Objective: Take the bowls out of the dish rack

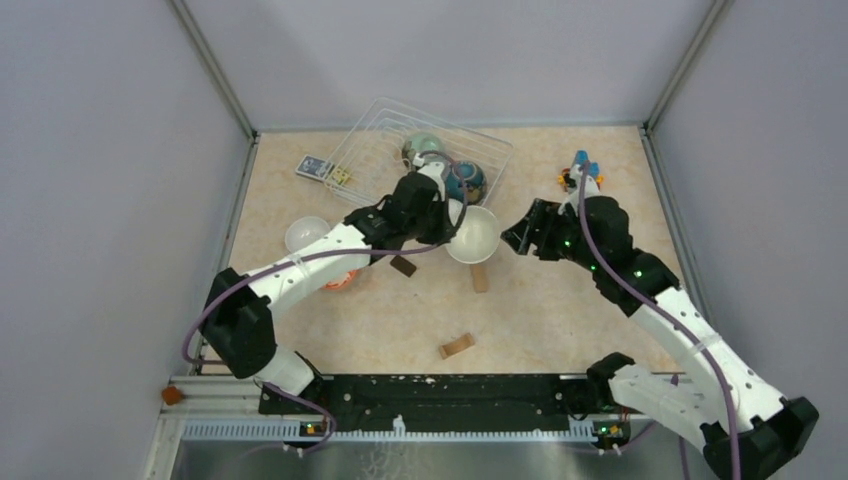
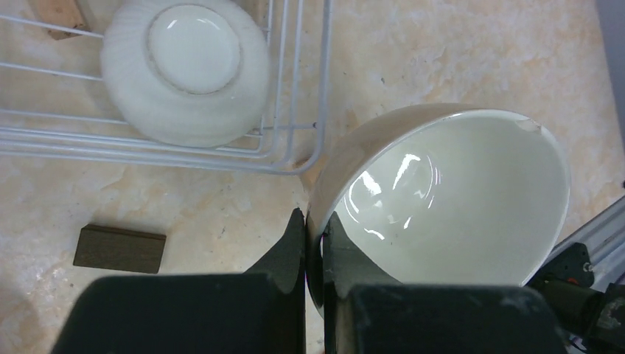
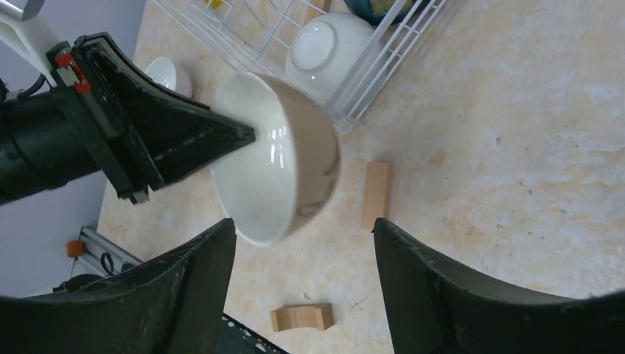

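My left gripper (image 2: 313,221) is shut on the rim of a beige bowl (image 2: 449,199) with a white inside, holding it tilted above the table just outside the dish rack (image 2: 295,147). My right gripper (image 3: 304,228) is open; the beige bowl's (image 3: 280,169) lower edge hangs just beyond its fingertips without touching them. In the dish rack (image 1: 372,150) lie an upturned white bowl (image 2: 184,70), a mint green bowl (image 1: 422,148) and a dark blue bowl (image 1: 466,182). Another white bowl (image 1: 306,235) stands on the table at the left, with an orange-patterned bowl (image 1: 340,280) partly hidden under my left arm.
Wooden blocks lie on the table: a light one (image 3: 376,193) beside the beige bowl, a notched one (image 3: 302,317) near the front, a dark one (image 2: 119,249). A small card (image 1: 313,167) sits left of the rack, a blue and orange item (image 1: 583,168) at the right. Walls enclose the table.
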Action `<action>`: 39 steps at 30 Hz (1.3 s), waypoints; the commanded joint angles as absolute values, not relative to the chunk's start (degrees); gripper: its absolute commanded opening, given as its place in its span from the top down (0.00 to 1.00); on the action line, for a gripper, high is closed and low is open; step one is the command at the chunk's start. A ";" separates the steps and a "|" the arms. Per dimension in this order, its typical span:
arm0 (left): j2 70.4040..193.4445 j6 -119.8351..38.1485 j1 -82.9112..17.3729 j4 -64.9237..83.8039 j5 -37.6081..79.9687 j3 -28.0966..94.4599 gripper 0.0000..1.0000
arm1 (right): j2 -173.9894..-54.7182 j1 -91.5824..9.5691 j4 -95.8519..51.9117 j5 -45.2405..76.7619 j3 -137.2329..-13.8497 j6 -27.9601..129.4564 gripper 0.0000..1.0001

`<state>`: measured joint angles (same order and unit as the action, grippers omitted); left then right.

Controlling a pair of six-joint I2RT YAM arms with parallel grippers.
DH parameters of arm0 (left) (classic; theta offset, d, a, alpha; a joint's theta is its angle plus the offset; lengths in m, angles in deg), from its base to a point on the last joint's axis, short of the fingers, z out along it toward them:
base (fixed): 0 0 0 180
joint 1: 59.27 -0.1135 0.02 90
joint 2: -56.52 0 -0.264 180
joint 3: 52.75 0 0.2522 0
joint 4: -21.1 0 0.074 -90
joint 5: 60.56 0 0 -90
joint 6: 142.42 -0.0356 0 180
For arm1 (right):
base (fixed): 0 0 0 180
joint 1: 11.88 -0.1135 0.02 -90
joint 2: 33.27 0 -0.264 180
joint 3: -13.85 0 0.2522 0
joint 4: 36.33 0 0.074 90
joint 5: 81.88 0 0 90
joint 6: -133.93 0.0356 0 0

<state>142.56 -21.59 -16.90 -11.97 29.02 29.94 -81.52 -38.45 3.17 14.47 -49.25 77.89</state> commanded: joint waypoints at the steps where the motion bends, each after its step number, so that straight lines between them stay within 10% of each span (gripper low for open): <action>1: 143.63 -23.04 -12.04 -9.60 38.09 37.14 1.00 | -87.84 -45.83 7.35 2.84 -55.66 75.65 0.33; 10: 146.80 -24.12 -8.85 -10.62 40.99 41.14 1.00 | -93.11 -49.41 9.09 -6.35 -57.50 75.86 0.47; 17: 147.03 -23.08 -8.43 -8.94 37.25 40.38 0.98 | -94.25 -49.66 8.65 -9.12 -56.03 75.62 0.77; 21: 146.08 -22.76 -8.46 -6.99 34.77 39.10 0.77 | -93.84 -49.65 7.11 -10.85 -53.89 75.59 1.00; 39: 136.44 -27.48 -9.22 -3.12 30.98 33.32 0.21 | -92.90 -40.80 3.22 -14.56 -46.85 77.82 1.00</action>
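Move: The beige bowl is already pinched by the left fingers at its left rim, its middle about 5 cm to that hand's right and 1 cm ahead, nearly level. The open right hand is some 15 cm right, 3 back and 5 above the left; from the right hand the bowl lies roughly 10 cm left, 4 ahead and 6 below. Below the left hand, the racked white bowl sits 5 cm ahead and 1 right, the wooden block 9 back and 8 right. The beige bowl is carried about 4 cm right by the left hand, while the right hand sinks some 5 cm and edges forward, rolling and closing its fingers on the bowl's right rim. The left fingers then open and withdraw up, slightly back and a little right; the right hand draws the bowl roughly 5 cm right and 4 cm down, having turned some 30 degrees in all, partly clockwise. ##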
